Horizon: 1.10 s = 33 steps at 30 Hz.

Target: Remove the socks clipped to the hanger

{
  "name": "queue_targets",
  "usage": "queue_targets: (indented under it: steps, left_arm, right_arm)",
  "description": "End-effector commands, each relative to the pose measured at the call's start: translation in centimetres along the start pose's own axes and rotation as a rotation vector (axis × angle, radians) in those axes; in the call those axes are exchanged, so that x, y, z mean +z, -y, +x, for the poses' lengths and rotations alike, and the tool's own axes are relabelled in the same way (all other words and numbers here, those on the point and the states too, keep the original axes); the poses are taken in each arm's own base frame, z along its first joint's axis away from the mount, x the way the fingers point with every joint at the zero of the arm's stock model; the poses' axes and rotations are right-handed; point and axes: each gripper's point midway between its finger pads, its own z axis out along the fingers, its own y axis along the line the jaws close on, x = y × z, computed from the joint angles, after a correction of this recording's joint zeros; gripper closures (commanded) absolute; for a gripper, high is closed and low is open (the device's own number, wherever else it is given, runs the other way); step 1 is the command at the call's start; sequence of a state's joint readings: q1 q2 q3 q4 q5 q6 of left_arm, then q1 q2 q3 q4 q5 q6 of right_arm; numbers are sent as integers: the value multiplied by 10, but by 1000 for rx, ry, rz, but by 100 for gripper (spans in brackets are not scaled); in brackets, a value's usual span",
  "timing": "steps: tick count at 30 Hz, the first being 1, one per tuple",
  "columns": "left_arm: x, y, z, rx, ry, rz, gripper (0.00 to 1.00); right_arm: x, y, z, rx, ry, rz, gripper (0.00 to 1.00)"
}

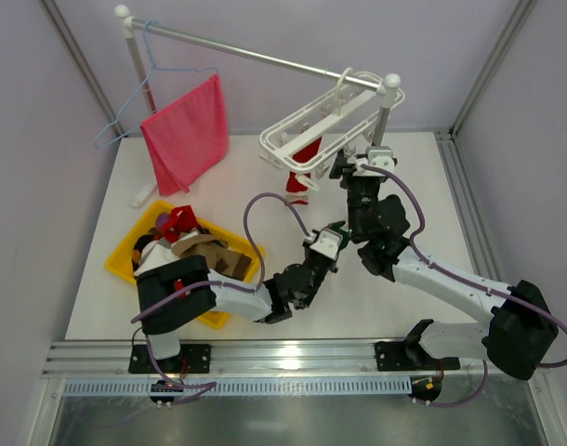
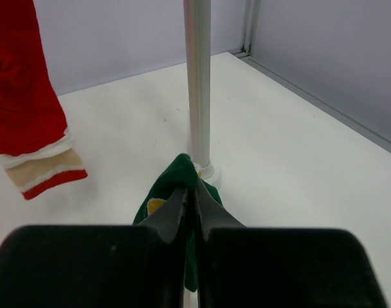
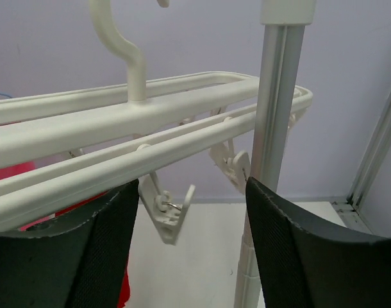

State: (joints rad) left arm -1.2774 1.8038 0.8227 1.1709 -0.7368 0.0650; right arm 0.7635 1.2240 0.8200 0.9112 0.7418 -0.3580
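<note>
The white hanger (image 1: 335, 116) hangs by its hook from the rail. A red sock (image 1: 307, 151) with a tan and white cuff is still clipped under it and also hangs in the left wrist view (image 2: 25, 115). Below the hanger, my left gripper (image 2: 190, 186) is shut on a dark green sock (image 2: 173, 176), close to the rack's pole (image 2: 199, 83). In the top view that gripper (image 1: 332, 234) sits mid-table. My right gripper (image 3: 190, 186) stands open just under the hanger's bars (image 3: 118, 122), with an empty white clip (image 3: 166, 215) between its fingers; from above it (image 1: 351, 167) is at the hanger's right end.
A yellow bin (image 1: 124, 255) with several socks sits at the front left. A pink-red cloth (image 1: 186, 135) on a light-blue wire hanger (image 1: 125, 111) hangs from the rail's left part. The rack's right pole (image 3: 275, 109) stands just beyond my right fingers.
</note>
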Motion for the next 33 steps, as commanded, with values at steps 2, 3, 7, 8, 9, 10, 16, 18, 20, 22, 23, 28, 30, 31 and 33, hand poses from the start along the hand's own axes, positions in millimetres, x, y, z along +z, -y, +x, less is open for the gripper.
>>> queue_targets:
  steps: [2, 3, 7, 8, 9, 10, 16, 18, 20, 22, 23, 28, 30, 31, 33]
  left_arm:
    - [5, -11, -30, -68, 86, -61, 100]
    - [5, -15, -31, -75, 89, -66, 100]
    - [8, -41, -31, -158, 83, -91, 100]
    - [13, -56, -26, -165, 66, -114, 100]
    - [13, -58, -25, -229, 56, -81, 100]
    - [15, -65, -23, -256, 44, -81, 100]
    - [15, -125, -2, -426, -22, -136, 100]
    - [5, -142, -2, -414, -22, -171, 100]
    - [-3, -152, -4, -372, -25, -204, 100]
    - [-15, -160, -6, -344, -49, -226, 100]
    - [-21, -165, -5, -338, -55, -243, 100]
    - [-57, -184, 1, -358, -92, -294, 100]
    - [-77, -194, 10, -371, -125, -335, 100]
    - [-84, -199, 12, -376, -131, -350, 100]
    - [-105, -213, 19, -385, -147, -408, 100]
  right_arm:
    - [-1, 5, -12, 63, 38, 27, 20]
    - [-2, 6, -11, 62, 35, 31, 11]
    - [-5, 13, -8, 62, 35, 58, 5]
    - [-6, 14, -7, 60, 33, 66, 5]
    - [-6, 16, -5, 54, 31, 70, 4]
    - [-7, 17, -5, 54, 33, 72, 4]
    - [-11, 23, -5, 55, 39, 91, 0]
    - [-11, 25, -3, 48, 37, 99, 0]
    - [-12, 26, -4, 51, 41, 101, 0]
    - [-11, 27, -3, 50, 38, 105, 0]
    - [-11, 27, -2, 51, 39, 107, 0]
    - [-11, 32, -2, 58, 37, 124, 0]
    - [-11, 34, -1, 69, 37, 125, 0]
    - [-12, 35, -1, 75, 38, 124, 0]
    - [-13, 37, -3, 100, 44, 119, 0]
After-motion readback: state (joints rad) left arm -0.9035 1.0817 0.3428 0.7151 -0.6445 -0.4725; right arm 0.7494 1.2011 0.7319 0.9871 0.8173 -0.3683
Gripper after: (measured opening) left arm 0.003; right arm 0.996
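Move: The left hand already pinches the freed green sock; the yellow bin's middle lies about 37 cm to its left, 2 cm back and 16 cm below. The hanging red sock is some 11 cm ahead, 7 cm left and 8 cm higher. The rack post stands about 9 cm ahead and 7 cm right. From the right hand, the emptied clip sits 1 cm ahead and 2 cm left, level with it; the bin is roughly 43 cm left, 12 cm back and 34 cm down. Left hand swings the green sock forward-left, then back-left towards the bin, about 20 cm; right fingers open wide. ##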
